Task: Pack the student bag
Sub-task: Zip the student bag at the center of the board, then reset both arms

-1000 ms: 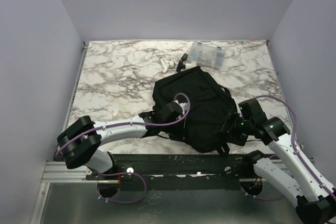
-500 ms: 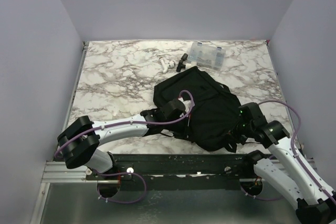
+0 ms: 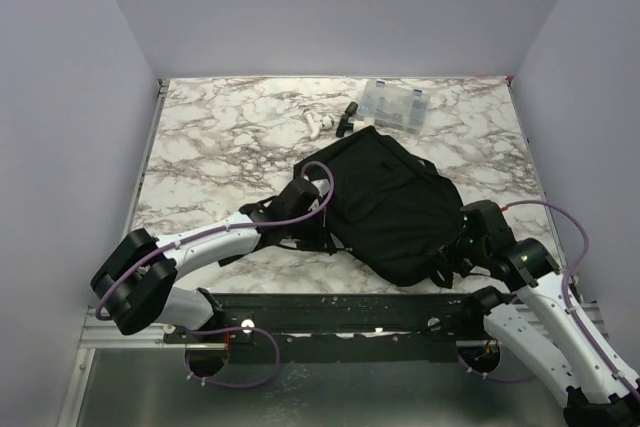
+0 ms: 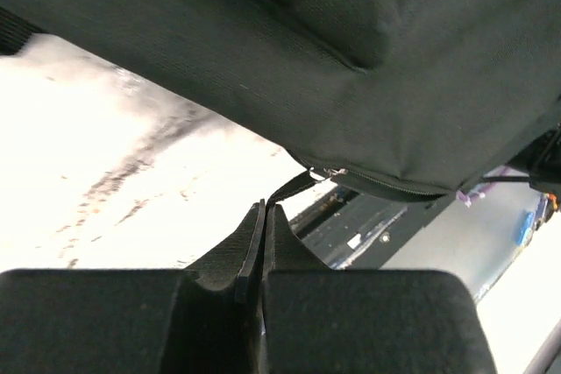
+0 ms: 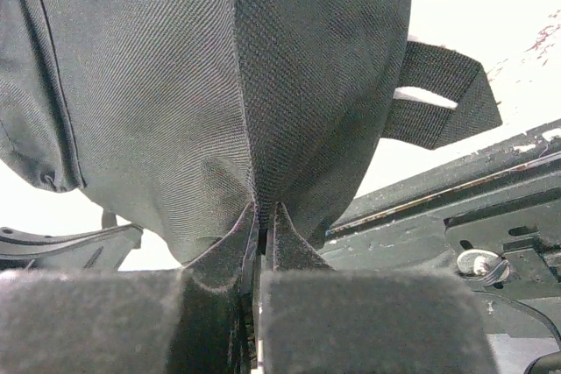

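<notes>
The student bag [image 3: 390,197], a large black fabric backpack, lies on the marble table toward the near edge. My left gripper [image 3: 326,236] is at the bag's near left edge. In the left wrist view it [image 4: 265,206] is shut on a thin black strap [image 4: 295,185] that runs up to the bag's zip seam, with the bag [image 4: 351,67] hanging overhead. My right gripper [image 3: 449,248] is at the bag's near right corner. In the right wrist view it [image 5: 265,208] is shut on a pinched fold of the bag's fabric [image 5: 263,85]. A strap loop [image 5: 438,94] hangs to the right.
A small clear plastic compartment box [image 3: 396,104] stands at the back of the table. A white object [image 3: 318,125] and a small black object [image 3: 348,119] lie just behind the bag. The black mounting rail [image 3: 350,312] runs along the near edge.
My left gripper has moved left and the right one toward the near right, both holding on. The bag is drawn out wider and flatter between them.
</notes>
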Motion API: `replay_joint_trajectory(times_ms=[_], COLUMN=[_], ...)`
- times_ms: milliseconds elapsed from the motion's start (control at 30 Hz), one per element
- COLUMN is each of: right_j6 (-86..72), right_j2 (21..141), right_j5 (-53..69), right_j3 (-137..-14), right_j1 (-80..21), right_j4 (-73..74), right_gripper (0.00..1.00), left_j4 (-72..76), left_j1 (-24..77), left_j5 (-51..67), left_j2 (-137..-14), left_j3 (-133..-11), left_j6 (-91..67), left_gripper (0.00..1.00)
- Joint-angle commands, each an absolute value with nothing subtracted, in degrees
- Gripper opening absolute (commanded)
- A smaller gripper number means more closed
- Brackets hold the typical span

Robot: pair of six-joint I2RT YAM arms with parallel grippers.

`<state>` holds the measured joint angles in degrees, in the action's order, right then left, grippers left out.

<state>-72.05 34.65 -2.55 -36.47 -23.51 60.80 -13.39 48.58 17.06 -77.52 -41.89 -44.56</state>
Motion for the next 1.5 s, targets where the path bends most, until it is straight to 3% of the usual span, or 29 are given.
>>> replay_joint_trajectory(times_ms=[0, 233, 267, 333, 367, 533, 700, 1133, 1467], right_j6=[-74.38, -72.99, -71.84, -68.47, -66.80, -62.52, -55.94, -33.32, -19.97], right_j2=[34.26, 32.69, 32.54, 32.42, 32.40, 31.81, 31.17, 31.34, 25.66], right_j5=[-8.02, -9.80, -9.91, -9.14, -8.81, -9.71, -12.89, -22.95, -23.23], right_j3=[-36.92, -39.61, -40.55, -42.38, -43.26, -46.53, -51.83, -70.05, -74.99], right_j1=[-23.19, -23.20, -23.20, -23.20, -23.18, -23.19, -23.18, -23.16, -23.19], right_j4=[62.30, 62.48, 61.92, 60.52, 59.72, 59.75, 59.12, 50.32, 38.24], right_gripper=[0.01, 0.01, 0.06, 0.26, 0.37, 0.75, 1.00, 1.00, 1.00], left_j4=[-16.48, -17.99, -18.48, -20.67, -21.35, -22.36, -27.29, -29.44, -26.85], left_j1=[45.64, 45.33, 44.85, 43.54, 43.11, 42.39, 41.85, 41.75, 41.82], left_j5=[14.04, 15.42, 16.20, 19.59, 20.81, 19.65, 14.21, -5.51, -16.22], left_j2=[-75.90, -75.56, -75.46, -75.52, -74.86, -68.16, -60.39, -30.83, -12.05], left_j3=[-40.95, -43.57, -43.95, -45.64, -45.92, -46.04, -50.24, -58.62, -59.24], left_j6=[-40.17, -39.24, -38.34, -36.85, -36.58, -36.29, -35.41, -30.32, -22.74], left_gripper=[0.00, 0.00, 0.00, 0.00, 0.04, 0.49, 0.70, 0.84, 0.86])
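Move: The left hand still pinches the zip pull; the student bag's middle lies about 10 cm ahead of it and 11 cm right, a little lower, and a loose shoulder strap some 17 cm left, level with it. The right hand is shut on cloth at the bag's near right end, the bag's middle some 12 cm ahead and 13 cm left; a webbing loop sits about 3 cm behind it and 2 cm right. Both hands let go of zip pull and cloth and rise over 30 cm, the left 20 cm left. ##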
